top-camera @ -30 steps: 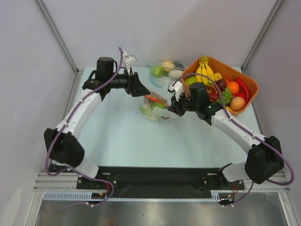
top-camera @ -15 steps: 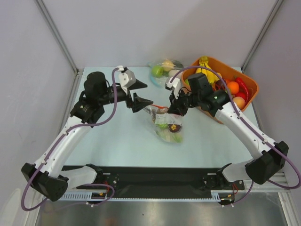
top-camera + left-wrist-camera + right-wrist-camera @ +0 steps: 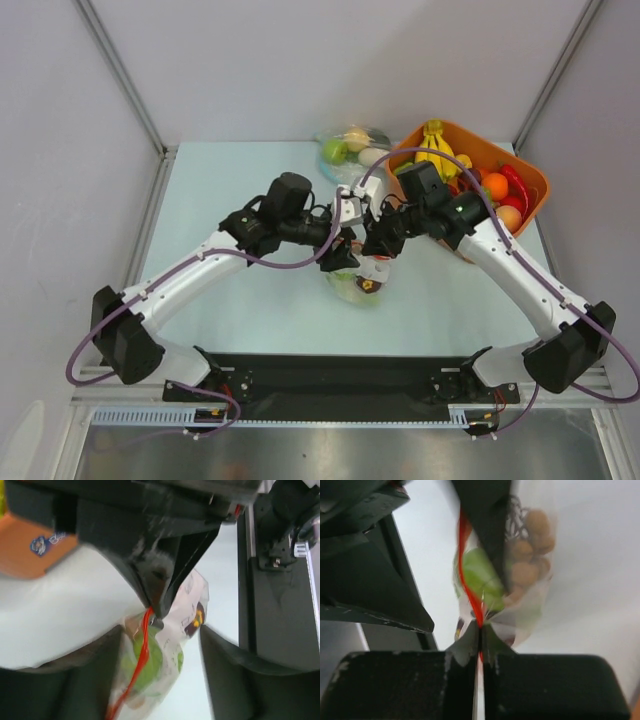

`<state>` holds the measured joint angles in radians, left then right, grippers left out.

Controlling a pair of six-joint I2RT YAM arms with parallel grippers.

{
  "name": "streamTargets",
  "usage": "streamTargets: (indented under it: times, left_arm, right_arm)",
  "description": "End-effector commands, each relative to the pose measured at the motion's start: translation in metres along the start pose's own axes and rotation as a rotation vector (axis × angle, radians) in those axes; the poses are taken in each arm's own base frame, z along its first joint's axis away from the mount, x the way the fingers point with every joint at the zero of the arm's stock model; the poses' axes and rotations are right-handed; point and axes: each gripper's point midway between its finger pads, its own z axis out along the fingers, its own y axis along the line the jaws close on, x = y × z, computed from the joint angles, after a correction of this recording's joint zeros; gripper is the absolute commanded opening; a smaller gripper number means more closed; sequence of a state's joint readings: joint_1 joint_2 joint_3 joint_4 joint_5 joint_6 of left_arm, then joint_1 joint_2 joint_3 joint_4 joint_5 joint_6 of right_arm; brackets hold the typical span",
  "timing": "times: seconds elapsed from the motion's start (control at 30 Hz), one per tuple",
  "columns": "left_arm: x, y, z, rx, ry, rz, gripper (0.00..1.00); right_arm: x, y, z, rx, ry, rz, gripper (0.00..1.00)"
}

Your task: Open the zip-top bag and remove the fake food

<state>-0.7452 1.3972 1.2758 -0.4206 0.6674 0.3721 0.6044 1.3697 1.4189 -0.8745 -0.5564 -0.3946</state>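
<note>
The zip-top bag [image 3: 362, 282] hangs above the table's middle, pinched at its orange-red zip strip [image 3: 470, 587] by my right gripper [image 3: 377, 243], which is shut [image 3: 481, 630]. Through the clear plastic the fake food shows: a green piece [image 3: 150, 660], brownish round pieces [image 3: 530, 545] and a dark maroon one [image 3: 194, 622]. My left gripper [image 3: 342, 258] has come in from the left, right beside the right one. In the left wrist view it stands open [image 3: 160, 672], one finger on either side of the hanging bag; whether either finger touches the plastic I cannot tell.
An orange basket [image 3: 500, 153] at the back right holds a yellow banana bunch [image 3: 433, 150] and other toy fruit. Another clear bag with a green apple [image 3: 348, 150] lies at the back centre. Both arms meet over the table's middle.
My left arm has swung from the back left over to the bag, bringing its jaws around it. The right gripper has lifted the bag off the table, still holding it at the strip.
</note>
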Motion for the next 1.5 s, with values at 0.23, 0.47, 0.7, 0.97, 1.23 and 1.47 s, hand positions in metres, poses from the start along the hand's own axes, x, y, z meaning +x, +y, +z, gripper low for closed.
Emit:
streamTargets:
  times: [0.23,0.47,0.7,0.97,1.23,1.47]
  left_arm:
    - [0.028,-0.011,0.022,0.023,0.157,0.041,0.05]
    - [0.040,0.003,0.026,-0.055,0.195,0.000,0.00]
    - [0.045,0.010,0.023,-0.122,0.150,-0.094,0.00]
    - [0.012,0.024,-0.006,-0.099,-0.089,-0.221,0.00]
    - [0.013,0.010,-0.004,-0.004,-0.127,-0.258,0.00]
    - [0.007,0.002,-0.008,0.033,-0.149,-0.238,0.00]
  right_arm:
    - [-0.025,-0.014,-0.045,0.199,-0.134,-0.060,0.10]
    - [-0.037,-0.033,-0.113,0.436,-0.338,-0.026,0.57]
    - [-0.017,-0.039,-0.135,0.456,-0.504,0.053,0.75]
    - [0.000,-0.043,-0.116,0.342,-0.602,0.150,0.80]
    - [0.013,-0.044,-0.086,0.192,-0.668,0.216,0.79]
    - [0.027,-0.062,-0.065,0.161,-0.644,0.229,0.78]
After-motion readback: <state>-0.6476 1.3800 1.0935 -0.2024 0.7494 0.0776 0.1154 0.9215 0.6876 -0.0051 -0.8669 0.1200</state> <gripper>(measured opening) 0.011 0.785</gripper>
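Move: Between the left hand's open fingers runs the bag's red zip, its free bit about 2 cm to the right and 1 cm below; the bag's filled body is some 4 cm back, 3 cm right and 8 cm lower. A clear food packet lies roughly 24 cm ahead and 1 cm right, about 12 cm below. The right hand already pinches the zip; the bit the left goes for is some 2 cm to its left and level with it front to back. The orange bin stands about 14 cm ahead and 24 cm right of the right hand, 8 cm lower. Closing on the zip right beside the right fingertips, the left hand takes over the pinch, sinks about 7 cm, then comes partway up with a short swing forward and back. The right fingers let go and open wide; that hand pulls off to the right some 12 cm, arching up and down again, and eases slightly back left beside the slider end, rolled about 30 degrees left side up and turned clockwise. ##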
